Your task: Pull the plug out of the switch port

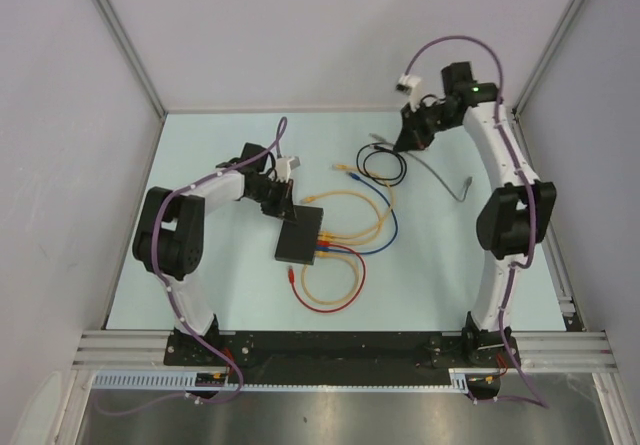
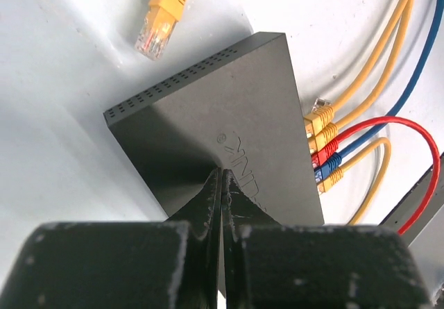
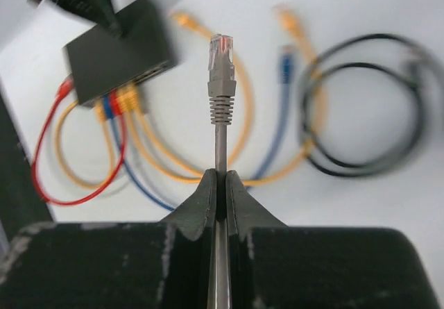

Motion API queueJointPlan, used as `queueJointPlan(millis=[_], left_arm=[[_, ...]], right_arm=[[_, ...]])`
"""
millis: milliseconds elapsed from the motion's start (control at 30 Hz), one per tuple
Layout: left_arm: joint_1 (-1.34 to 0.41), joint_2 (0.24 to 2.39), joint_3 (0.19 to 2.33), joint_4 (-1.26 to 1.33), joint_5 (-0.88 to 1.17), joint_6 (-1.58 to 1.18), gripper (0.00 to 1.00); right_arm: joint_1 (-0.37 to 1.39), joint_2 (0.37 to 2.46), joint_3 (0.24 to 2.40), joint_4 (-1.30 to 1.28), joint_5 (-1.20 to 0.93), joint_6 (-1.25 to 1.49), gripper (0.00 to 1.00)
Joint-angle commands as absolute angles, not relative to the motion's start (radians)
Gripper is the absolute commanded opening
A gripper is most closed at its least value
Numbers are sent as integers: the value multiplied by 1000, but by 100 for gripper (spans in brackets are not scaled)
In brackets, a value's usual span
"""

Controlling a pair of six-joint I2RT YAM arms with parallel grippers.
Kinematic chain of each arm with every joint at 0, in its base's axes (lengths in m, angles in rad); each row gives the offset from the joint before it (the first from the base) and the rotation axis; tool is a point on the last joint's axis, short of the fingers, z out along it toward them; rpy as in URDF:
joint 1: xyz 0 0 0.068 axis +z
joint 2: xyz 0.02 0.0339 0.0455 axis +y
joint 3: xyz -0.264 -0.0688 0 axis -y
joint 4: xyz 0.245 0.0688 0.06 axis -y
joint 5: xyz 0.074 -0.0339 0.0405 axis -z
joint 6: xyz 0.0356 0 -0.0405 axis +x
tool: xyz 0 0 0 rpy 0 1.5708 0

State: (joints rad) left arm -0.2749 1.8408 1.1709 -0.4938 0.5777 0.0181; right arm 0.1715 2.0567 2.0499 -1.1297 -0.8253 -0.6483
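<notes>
The black switch [image 1: 300, 238] lies mid-table with yellow, red and blue plugs [image 2: 322, 149] in its port row. My left gripper [image 1: 277, 203] is shut and empty, its tips [image 2: 222, 176] resting on the switch's top face [image 2: 222, 107]. My right gripper [image 1: 408, 137] is raised at the far right, away from the switch. It is shut on a grey cable [image 3: 220, 149] just behind its grey plug [image 3: 222, 69], which hangs free of any port. The switch shows blurred in the right wrist view [image 3: 118, 52].
A loose yellow plug [image 2: 163, 17] lies beside the switch's far corner. Yellow, blue and red cable loops [image 1: 350, 235] spread right of the switch. A black cable coil [image 1: 383, 163] and the grey cable's other end [image 1: 467, 183] lie at the back right.
</notes>
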Motion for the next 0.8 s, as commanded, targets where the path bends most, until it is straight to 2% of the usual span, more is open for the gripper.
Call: queueJointPlan(millis=[0,233,300,400,500,633,767], left_arm=[[-287,1871,1198,-511,526,22,0],[-298,1865,1216,-505,545,6,0],[-298,1873,1227,-512,548,5,0],[-298,1875,1241,-523,542,6,5],[-298,1865,1243,-529,537,6,14],[-299,1829,1232,-523,520,8,29],[-299,1796,1226,-518,514,9,34]], right_arm=[[75,2017,2062,-997,-652,-517,0],[70,2144,2127,-585,-464,-247,0],[83,2242,2198,-558,-386,-159,0],[113,2318,2260,-519,-318,-130,0],[152,2353,2258,-494,-221,-133,0],[166,2362,2226,-499,-199,-133,23],[167,2336,2160,-518,-230,-133,39]])
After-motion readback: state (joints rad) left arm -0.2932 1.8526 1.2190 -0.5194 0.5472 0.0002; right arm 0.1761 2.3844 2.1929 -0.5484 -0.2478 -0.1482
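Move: The right hand holds the grey cable just behind its plug. The black coil it is bound for lies about 14 cm ahead, 2 cm to the right and 18 cm below. From the same hand, the coil's outlying plug is roughly 19 cm ahead and 16 cm right, the loose blue plug 11 cm ahead and 8 cm left. The left hand's shut fingertips are on the switch, its middle about 3 cm back, 2 cm right and 2 cm below; the black coil lies some 22 cm ahead and 31 cm right of that hand. Sweeping forward some 18 cm, the right hand first swings right and a little up, then sinks while easing part-way back left. It turns about 40 degrees clockwise, comes over the black coil and opens to let go of the grey cable while still well above the table. Meanwhile the left hand stays over the switch and opens its fingers by about a third. ##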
